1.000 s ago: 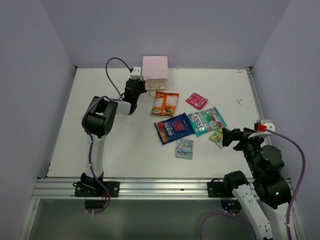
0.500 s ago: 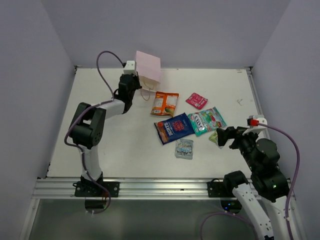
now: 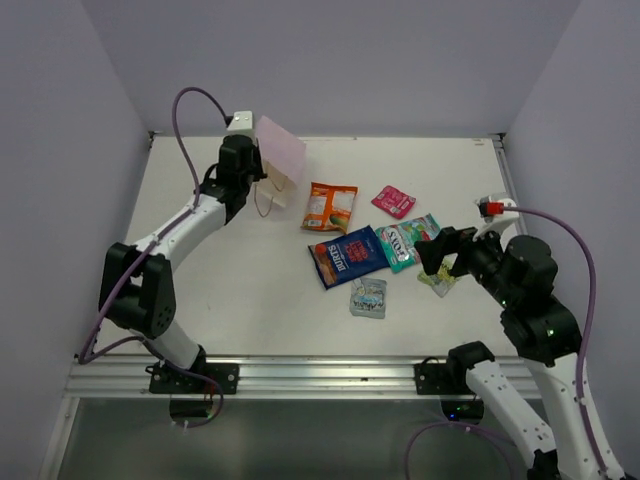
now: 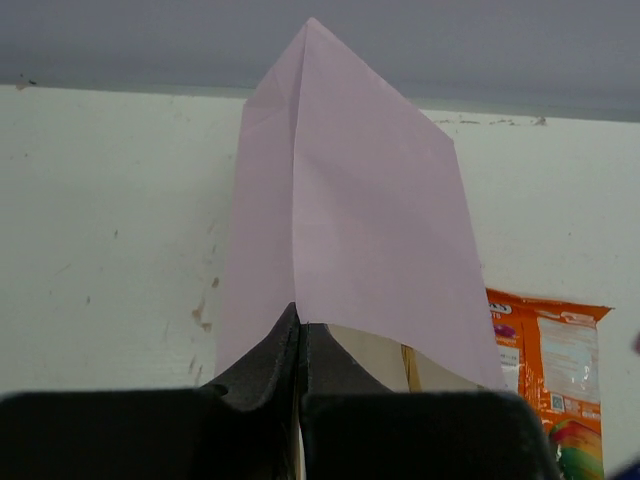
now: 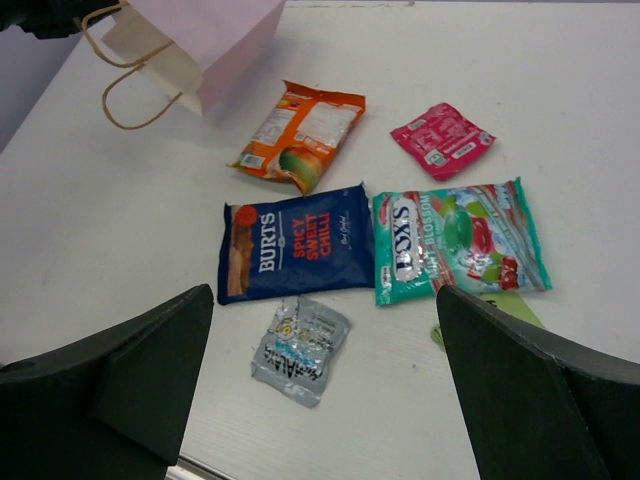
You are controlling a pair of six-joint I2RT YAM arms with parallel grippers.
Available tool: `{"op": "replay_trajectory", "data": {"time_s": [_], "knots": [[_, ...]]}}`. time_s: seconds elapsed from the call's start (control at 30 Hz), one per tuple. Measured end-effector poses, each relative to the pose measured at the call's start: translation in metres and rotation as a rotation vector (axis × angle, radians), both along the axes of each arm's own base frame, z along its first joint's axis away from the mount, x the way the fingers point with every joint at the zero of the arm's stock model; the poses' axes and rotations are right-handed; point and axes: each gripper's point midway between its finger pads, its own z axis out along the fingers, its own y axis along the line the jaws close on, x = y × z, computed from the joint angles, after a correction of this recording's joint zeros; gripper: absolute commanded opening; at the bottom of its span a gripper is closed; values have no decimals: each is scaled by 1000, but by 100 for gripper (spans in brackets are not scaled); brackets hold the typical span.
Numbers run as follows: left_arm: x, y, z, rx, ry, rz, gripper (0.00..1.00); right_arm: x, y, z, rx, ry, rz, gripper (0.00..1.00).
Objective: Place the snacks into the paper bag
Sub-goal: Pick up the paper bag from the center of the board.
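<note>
My left gripper [image 3: 247, 162] is shut on the rim of the pale pink paper bag [image 3: 281, 150], which hangs tilted above the table's far left with its tan handles dangling. In the left wrist view the bag [image 4: 350, 200] rises straight from the closed fingertips [image 4: 285, 335]. The snacks lie flat mid-table: orange [image 3: 331, 206], pink-red [image 3: 393, 201], dark blue [image 3: 347, 255], teal-green [image 3: 410, 240], silver-grey [image 3: 368, 297] and yellow-green [image 3: 437, 280]. My right gripper [image 3: 445, 255] hovers wide open over the yellow-green packet, holding nothing. Between its fingers the right wrist view shows the silver-grey packet [image 5: 300, 350].
Pale lilac-grey walls close in the table on the left, back and right. An aluminium rail [image 3: 320, 375] runs along the near edge by the arm bases. Bare tabletop [image 3: 230, 280] lies left of the packets.
The left gripper closed on the bag, lifted it and carried it left, tilting it. The right arm swung forward and left over the packets, still open.
</note>
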Motion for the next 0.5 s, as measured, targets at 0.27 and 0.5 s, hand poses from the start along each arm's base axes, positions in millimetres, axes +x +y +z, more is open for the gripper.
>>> {"op": "replay_trajectory", "data": {"time_s": [0.27, 0.5], "knots": [[-48, 11, 19, -15, 134, 2, 0, 33, 49, -23, 6, 194, 186, 99], [-90, 16, 9, -3, 285, -27, 0, 32, 134, -45, -124, 205, 400, 99]]}}
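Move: The left fingers already hold the lifted paper bag by its near end; its middle lies about 7 cm ahead of them, 4 cm right and 4 cm lower. From that hand the orange packet is level ahead, 16 cm right, and the navy packet 12 cm back, 20 cm right, both some 20 cm below. From the open right hand the bag lies roughly 35 cm ahead, 28 cm left and 13 cm lower, the navy packet 17 cm ahead, 11 cm left, 29 cm below. Left hand draws the pinched bag back some 9 cm while the open right sweeps 14 cm left towards it. ##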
